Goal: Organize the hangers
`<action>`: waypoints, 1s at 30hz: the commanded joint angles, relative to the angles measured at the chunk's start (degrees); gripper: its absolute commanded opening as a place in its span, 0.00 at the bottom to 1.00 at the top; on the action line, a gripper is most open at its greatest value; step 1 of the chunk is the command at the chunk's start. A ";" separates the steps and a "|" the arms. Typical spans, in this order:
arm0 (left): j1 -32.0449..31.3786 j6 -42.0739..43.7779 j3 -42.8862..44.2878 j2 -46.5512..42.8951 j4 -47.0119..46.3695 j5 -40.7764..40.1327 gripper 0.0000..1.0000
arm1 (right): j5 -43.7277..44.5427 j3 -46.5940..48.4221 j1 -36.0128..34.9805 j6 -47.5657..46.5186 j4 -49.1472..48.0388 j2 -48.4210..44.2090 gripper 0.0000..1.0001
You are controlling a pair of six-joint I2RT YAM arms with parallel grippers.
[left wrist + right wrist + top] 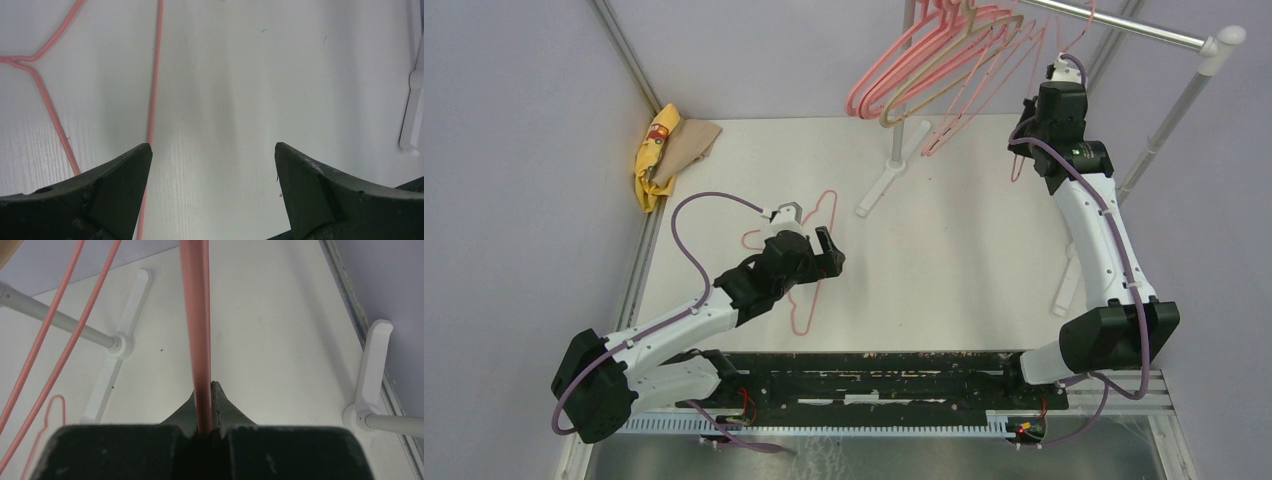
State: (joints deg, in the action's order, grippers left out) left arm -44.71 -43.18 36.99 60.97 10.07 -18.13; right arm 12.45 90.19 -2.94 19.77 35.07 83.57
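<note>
Several hangers (944, 60), pink ones and a beige one, hang from the rail (1124, 25) at the back. My right gripper (1056, 75) is raised beside that rail. In the right wrist view it (207, 405) is shut on a thin pink hanger (197, 315) that runs up out of the jaws. Another thin pink wire hanger (809, 290) lies flat on the table. My left gripper (809, 235) hovers over it, open and empty. In the left wrist view that hanger's wire (155, 75) passes just by the left fingertip (135, 160), and only bare table shows between the jaws (212, 150).
The white rail stand's feet rest on the table at the back middle (879, 185) and at the right (1069, 285). Yellow and tan cloths (664, 150) lie bunched at the table's left edge. A grey wall frame runs along the left side.
</note>
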 commanded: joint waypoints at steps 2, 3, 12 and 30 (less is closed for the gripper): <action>0.13 2.67 2.11 0.50 -2.87 -0.94 0.99 | -1.19 4.05 -3.20 -2.20 5.70 1.55 0.01; 0.10 2.67 2.19 0.59 -2.87 -0.88 0.99 | -1.00 4.51 -3.86 -2.43 6.09 1.71 0.01; 0.09 2.73 2.31 -0.31 -2.23 -0.85 0.99 | -0.02 9.08 -7.64 -3.58 9.93 6.38 0.01; 0.06 2.39 2.47 -1.34 -1.50 -1.01 0.99 | 5.31 4.45 -9.08 -2.56 8.01 -3.97 0.56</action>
State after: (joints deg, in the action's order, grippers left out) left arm -44.71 -43.18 37.01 60.93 10.20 -18.02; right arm 15.40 94.87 -11.90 17.12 44.66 86.56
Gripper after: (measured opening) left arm 0.990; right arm 0.522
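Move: Ahead and to the left of the right hand, which already grips the near end of a thin pink hanger hung on the rail, is the next pair of thin pink hangers, some 8 cm left, 7 cm farther out and about level. The beige hanger is roughly 12 cm left and 9 cm out, and the thick pink hangers 16 cm left and 9 cm out. From the idle left hand the thin pair is about 25 cm ahead, 22 cm right and 18 cm higher. Sliding its held hanger left along the rail, the right hand travels about 6 cm nearly level towards the hangers already hung there, turning roughly 10 degrees counter-clockwise. Then the fingers open to about half and the hand draws back some 2.5 cm, sinking slightly, with the fingertips still either side of the hanger's near end. ##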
